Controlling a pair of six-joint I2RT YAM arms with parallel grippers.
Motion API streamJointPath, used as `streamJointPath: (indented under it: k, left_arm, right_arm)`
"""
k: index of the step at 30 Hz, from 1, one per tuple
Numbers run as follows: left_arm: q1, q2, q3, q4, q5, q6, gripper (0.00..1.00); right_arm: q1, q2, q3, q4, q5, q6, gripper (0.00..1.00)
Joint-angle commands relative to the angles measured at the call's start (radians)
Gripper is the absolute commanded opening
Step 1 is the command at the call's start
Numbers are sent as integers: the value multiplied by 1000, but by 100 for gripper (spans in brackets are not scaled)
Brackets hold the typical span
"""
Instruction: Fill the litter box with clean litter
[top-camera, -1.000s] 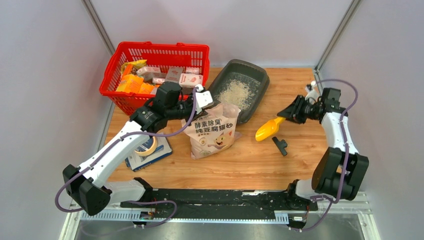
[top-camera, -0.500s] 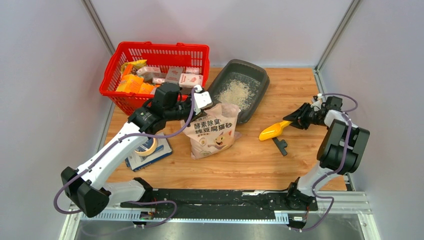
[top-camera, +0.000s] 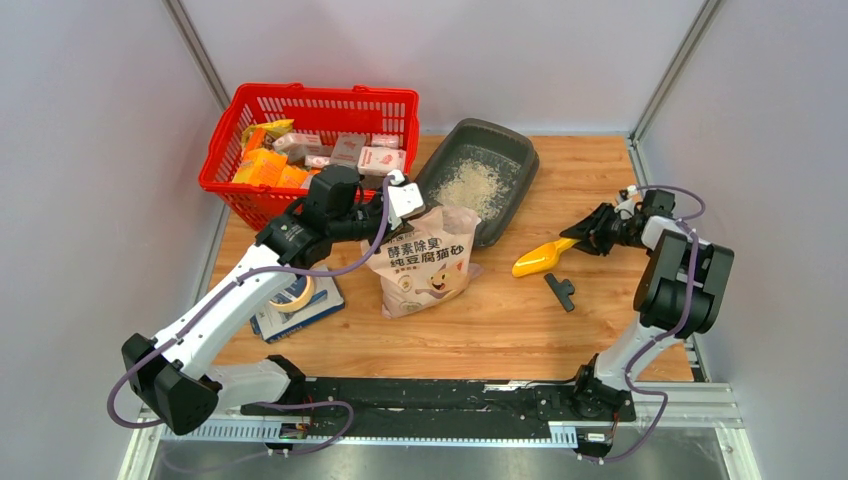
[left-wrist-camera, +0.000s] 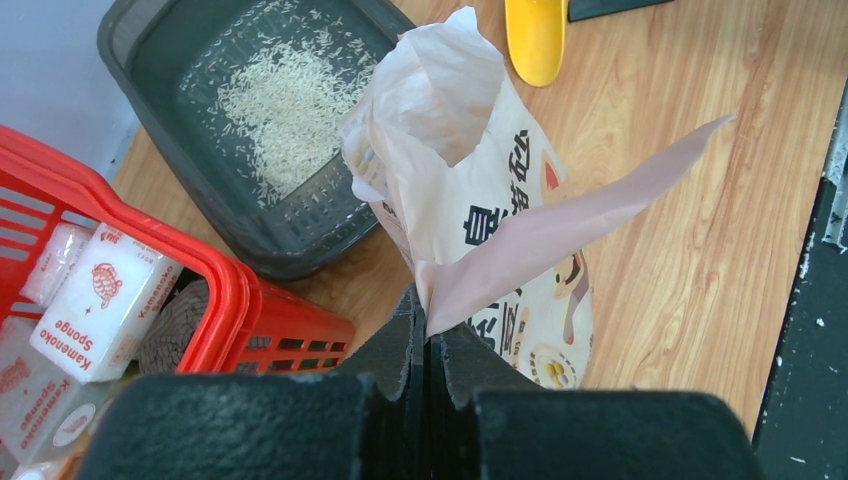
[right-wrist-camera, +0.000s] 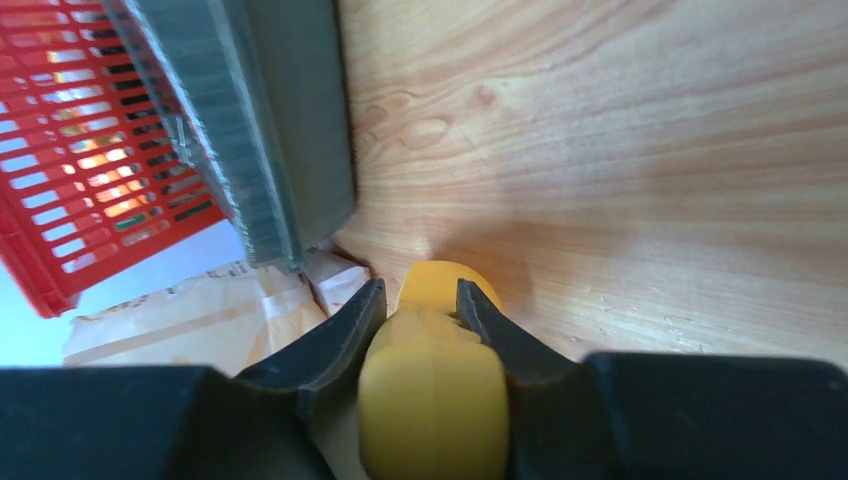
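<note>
The dark grey litter box (top-camera: 528, 158) lies at the back centre with a thin patch of pale litter (top-camera: 473, 186) on its floor. The left wrist view also shows the litter box (left-wrist-camera: 190, 170) and the litter (left-wrist-camera: 290, 100). In front of it stands the pink-beige cat-print bag (top-camera: 425, 265), its top torn open. My left gripper (top-camera: 405, 200) is shut on the bag's upper corner flap (left-wrist-camera: 540, 240). My right gripper (top-camera: 592, 234) holds the handle of the yellow scoop (top-camera: 540, 258), which rests low on the table right of the bag. The scoop (right-wrist-camera: 435, 385) fills the right gripper (right-wrist-camera: 420, 295).
A red mesh basket (top-camera: 310, 97) full of packets stands left of the litter box, touching it. A tape roll on a booklet (top-camera: 297, 297) lies under my left arm. A small black piece (top-camera: 562, 290) lies near the scoop. Walls close in on three sides.
The right arm has folded, its elbow swinging up and toward the wall while the wrist dropped lower. The scoop stays held and shifted only slightly. The left arm and bag held still.
</note>
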Motion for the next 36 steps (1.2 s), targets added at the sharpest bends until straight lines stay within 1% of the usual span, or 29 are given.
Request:
streamJointPath:
  k: [1,3,4,5,7,8,10,12,13,14,16,17,18,19,20,21,22,23,24,26,27,29,30,36]
  left_arm:
    - [-1,-13,11,9,24,-10,0]
    - [-1,-16,2,16,27,-14,0]
    - [-1,-19,-1,19,29,-17,0]
    - [-1,-20,-4,25,34,-21,0]
    - [-1,-22,-12,32,35,-22,0]
    - [-1,-23,-12,36,38,-25,0]
    - [-1,-25,-10,42,38,-24,0]
    - [-1,-30,-10,45,40,-25,0]
    - [-1,-34,-10,47,41,-25,0]
    - [-1,-39,-13,48,40,-25,0]
    - [-1,-49,-21,52,43,-28,0]
    - [-1,-53,-24,52,46,-30,0]
    - [-1,-54,-30,52,46,-33,0]
    - [-1,-59,-32,50,47,-31,0]
    - [-1,-59,-35,49,47,-33,0]
    - [-1,-59,-38,50,49,-39,0]
    - [-1,-59,-39,53,50,-44,0]
    - [-1,-59,-41,56,53,-51,0]
    - [1,-59,-40,62,55,-72,0]
    - [1,-57,-39,79,63,-94,0]
    - [-1,-57,-36,87,63,-112,0]
    - [1,-54,-35,93,63,-125,0]
    - [-1,-54,-33,96,61,-129,0]
    - [1,-59,-23,79,60,-143,0]
  right_arm:
    - [31,-31,-28,45,66,-11,38]
    - [31,-38,1,27,112,-28,48]
    - [30,-40,16,3,131,-42,50]
    - [28,-46,28,-8,149,-83,56]
    - [28,-54,65,-31,192,-122,61]
    - [28,-60,76,-42,197,-142,63]
    - [28,-77,100,-54,177,-201,63]
    - [41,-109,129,-83,169,-276,68]
    - [44,-123,139,-115,169,-300,71]
    - [47,-139,156,-132,178,-323,79]
    - [48,-195,157,-168,185,-346,83]
    - [50,-219,153,-183,162,-388,89]
    - [74,-245,145,-195,124,-408,90]
    - [93,-320,139,-215,105,-463,90]
    - [117,-356,131,-224,85,-493,91]
    - [183,-403,108,-229,73,-528,91]
    - [223,-482,94,-225,74,-577,91]
    - [263,-527,76,-211,77,-591,91]
    - [345,-563,40,-193,82,-594,91]
    - [434,-648,-2,-120,91,-591,91]
    - [506,-664,-31,-101,96,-593,90]
    - [570,-684,-50,-59,114,-609,89]
    - [620,-683,-59,-51,119,-617,88]
    - [737,-628,-82,65,131,-625,85]
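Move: The right hand still grips the yellow scoop, whose middle lies about 7 cm to its left and 4 cm below. The litter bag it turns to next stands some 33 cm left, about 6 cm back and 5 cm higher at its middle. The litter box lies about 16 cm ahead and 24 cm left, the black clip roughly 10 cm back and 3 cm left. From the left hand, the bag's middle is about 13 cm below, 7 cm right and 3 cm ahead. The right fingers let go of the scoop, opening wide as the hand dips a little at the table. The hand then rises some 15 cm and swings about 20 cm left and 10 cm back towards the litter bag's right side, rolling some 75 degrees about its fingers and coming close with empty, open fingers. The left hand keeps its pinch on the bag's rim. ##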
